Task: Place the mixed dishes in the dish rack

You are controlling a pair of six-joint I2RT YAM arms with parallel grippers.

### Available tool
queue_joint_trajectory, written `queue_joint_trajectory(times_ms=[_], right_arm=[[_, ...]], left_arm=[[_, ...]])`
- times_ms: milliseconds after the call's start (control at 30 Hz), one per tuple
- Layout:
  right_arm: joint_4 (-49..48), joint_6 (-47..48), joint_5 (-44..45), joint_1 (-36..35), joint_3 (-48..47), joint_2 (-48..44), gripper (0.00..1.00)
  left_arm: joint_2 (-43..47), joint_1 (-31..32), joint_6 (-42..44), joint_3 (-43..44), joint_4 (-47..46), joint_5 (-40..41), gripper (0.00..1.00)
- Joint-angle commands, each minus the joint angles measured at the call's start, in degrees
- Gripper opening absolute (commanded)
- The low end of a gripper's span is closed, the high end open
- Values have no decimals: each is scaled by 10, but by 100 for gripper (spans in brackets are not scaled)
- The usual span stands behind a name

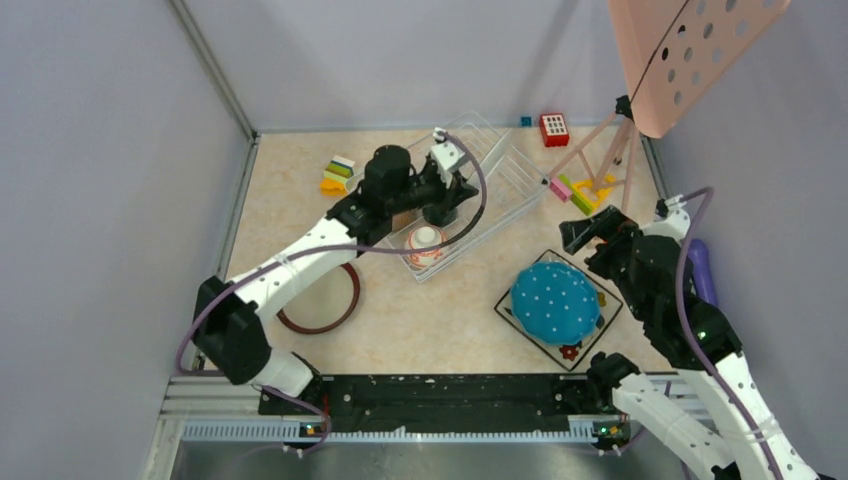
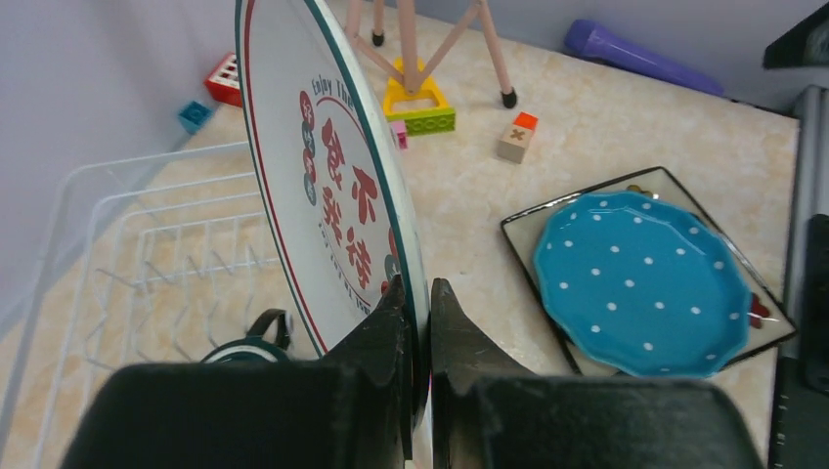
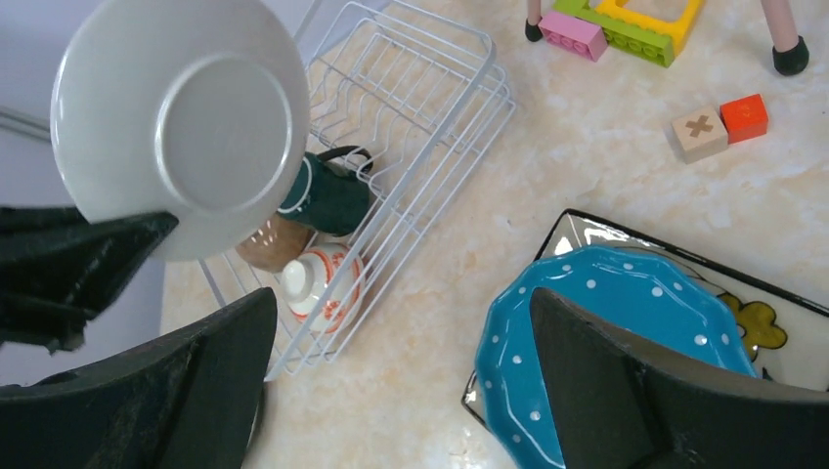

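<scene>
My left gripper (image 2: pixel 418 293) is shut on the rim of the white plate with red characters (image 2: pixel 323 176), holding it on edge above the dish rack (image 2: pixel 147 254). The right wrist view shows that plate's plain underside (image 3: pixel 186 117). Inside the rack (image 3: pixel 430 88) lie the dark green mug (image 3: pixel 332 195), the brown bowl (image 3: pixel 269 244) and the small orange-and-white bowl (image 3: pixel 318 283). The blue dotted plate (image 1: pixel 555 300) rests on the black-rimmed white square plate (image 1: pixel 570 352). My right gripper (image 3: pixel 401 303) hangs open over the table between rack and blue plate. The red-rimmed round plate (image 1: pixel 345 300) lies near left, partly under the left arm.
A pink stand's legs (image 1: pixel 600 150) rise at the back right, with toy blocks (image 1: pixel 585 190) at their feet. More blocks (image 1: pixel 338 175) lie left of the rack. A red keypad toy (image 1: pixel 554 129) sits at the far wall, a purple object (image 1: pixel 703 270) by the right wall.
</scene>
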State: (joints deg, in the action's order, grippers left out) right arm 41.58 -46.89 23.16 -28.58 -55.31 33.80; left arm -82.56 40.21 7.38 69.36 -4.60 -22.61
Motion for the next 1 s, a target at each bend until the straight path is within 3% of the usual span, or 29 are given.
queue_joint_trajectory(times_ms=[0, 133, 500, 700, 767, 833, 967], right_arm=[[-88, 83, -26, 4, 47, -33, 98], [-78, 92, -11, 4, 64, -44, 98], [-87, 127, -11, 4, 70, -48, 98], [-88, 139, -15, 4, 70, -31, 98], [-89, 141, -18, 3, 73, -22, 99], [-74, 134, -16, 3, 72, -8, 99], [0, 69, -5, 4, 63, 46, 99]], left_arm=[[-65, -9, -64, 105, 50, -127, 0], [-106, -9, -48, 137, 76, -175, 0], [-176, -16, -6, 196, 118, -136, 0], [-226, -40, -9, 237, 130, -178, 3], [-233, -43, -11, 236, 122, -175, 25], [-231, -42, -10, 234, 122, -166, 58], [-209, -42, -8, 223, 124, -140, 77]])
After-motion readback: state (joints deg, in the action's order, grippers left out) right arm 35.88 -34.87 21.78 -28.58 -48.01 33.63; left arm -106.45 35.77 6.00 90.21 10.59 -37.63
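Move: Over the dish rack, the left hand still grips the white plate by its rim; the free slot at the rack's right side lies about 7 cm ahead, 10 cm to the right and 16 cm below. The green mug sits roughly 7 cm ahead and 6 cm left, 22 cm down; the orange bowl about level with the hand, 9 cm left and 24 cm down. From the empty right hand that slot is some 15 cm ahead and 12 cm left, 15 cm below; the blue dish is about 5 cm back, straight below by 27 cm. Lowering the plate edge-on into the right side of the rack, the left hand sinks about 8 cm while easing some 4 cm right, tipping its forward side down by roughly 20 degrees; it then slides about 4 cm forward and opens its fingers wide at the end, letting go of the rim. The right hand, still open and empty, sinks about 4 cm towards the blue dish, rolling its left side down. ##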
